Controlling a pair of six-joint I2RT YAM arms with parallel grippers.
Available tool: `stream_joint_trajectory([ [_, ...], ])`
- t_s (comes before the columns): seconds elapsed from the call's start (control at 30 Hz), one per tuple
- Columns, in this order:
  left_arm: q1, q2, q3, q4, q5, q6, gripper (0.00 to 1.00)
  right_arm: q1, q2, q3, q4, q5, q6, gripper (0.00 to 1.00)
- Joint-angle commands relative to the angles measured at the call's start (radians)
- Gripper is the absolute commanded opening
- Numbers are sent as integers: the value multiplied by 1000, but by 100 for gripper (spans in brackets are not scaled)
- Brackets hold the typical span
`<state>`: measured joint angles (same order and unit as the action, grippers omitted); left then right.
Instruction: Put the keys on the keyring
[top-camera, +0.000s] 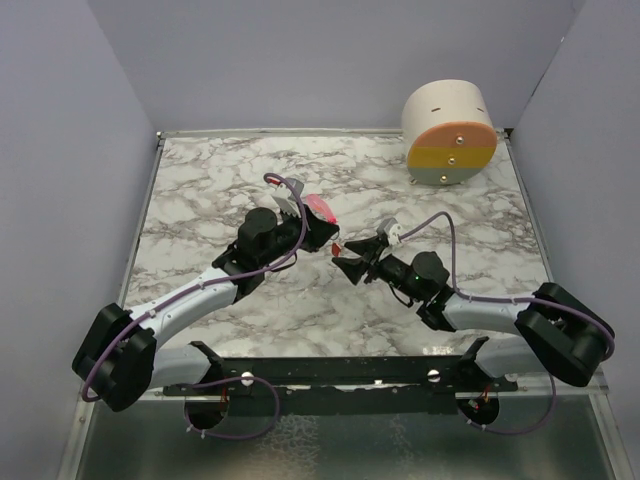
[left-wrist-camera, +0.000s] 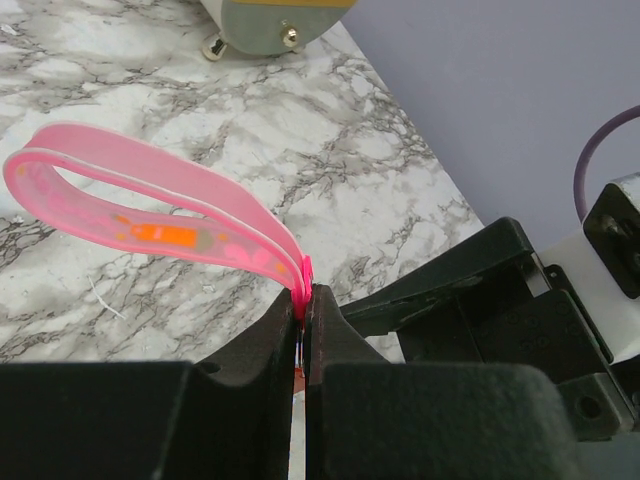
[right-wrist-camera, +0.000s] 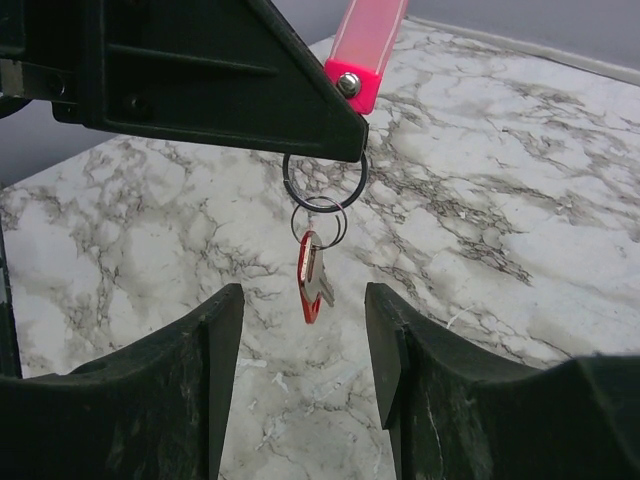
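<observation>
My left gripper (top-camera: 318, 238) (left-wrist-camera: 303, 312) is shut on the pink strap of the keyring (left-wrist-camera: 150, 205) (right-wrist-camera: 365, 45), and the strap's loop sticks out above the jaws. Below the left gripper's tip hangs the thin metal ring (right-wrist-camera: 325, 180). A smaller ring (right-wrist-camera: 319, 222) links it to the red-headed key (right-wrist-camera: 314, 285) (top-camera: 337, 247), which dangles above the marble table (top-camera: 300, 320). My right gripper (top-camera: 352, 264) (right-wrist-camera: 303, 295) faces the key. It stands open, one finger on each side and just short of the key, touching nothing.
A round cream, yellow and grey drum (top-camera: 450, 133) (left-wrist-camera: 270, 20) stands at the back right corner. Purple walls close in the table on the left, back and right. The two arms meet at mid-table.
</observation>
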<state>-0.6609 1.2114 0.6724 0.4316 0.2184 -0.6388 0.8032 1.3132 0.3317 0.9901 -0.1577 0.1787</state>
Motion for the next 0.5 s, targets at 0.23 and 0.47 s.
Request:
stream_joint_trajectory([
  [0.23, -17, -34, 3, 10, 19, -12, 0, 0, 44, 42, 72, 2, -14, 37],
  [0.47, -21, -32, 3, 10, 23, -13, 0, 0, 35, 34, 81, 33, -26, 32],
])
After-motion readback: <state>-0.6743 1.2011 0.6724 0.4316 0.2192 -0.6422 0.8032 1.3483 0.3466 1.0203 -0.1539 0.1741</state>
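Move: Roughly 2 cm to the left and 1 cm ahead of the right hand point, about level with it, the red key hangs on its small ring from the big keyring. The big ring's middle is some 2 cm ahead, 1 cm left and 3 cm up from the right hand; the pink strap is about 8 cm ahead, 5 cm left and 7 cm up. From the left hand, the key lies some 5 cm below, 2 cm back and 1 cm right. Closing its fingers from about half open to a third open, the right hand narrows the gap on either side of the hanging red key while easing only some half a centimetre forward and left towards it, its wrist not turning. The left hand keeps its pinch on the base of the pink strap, holding ring and key up almost in place. ##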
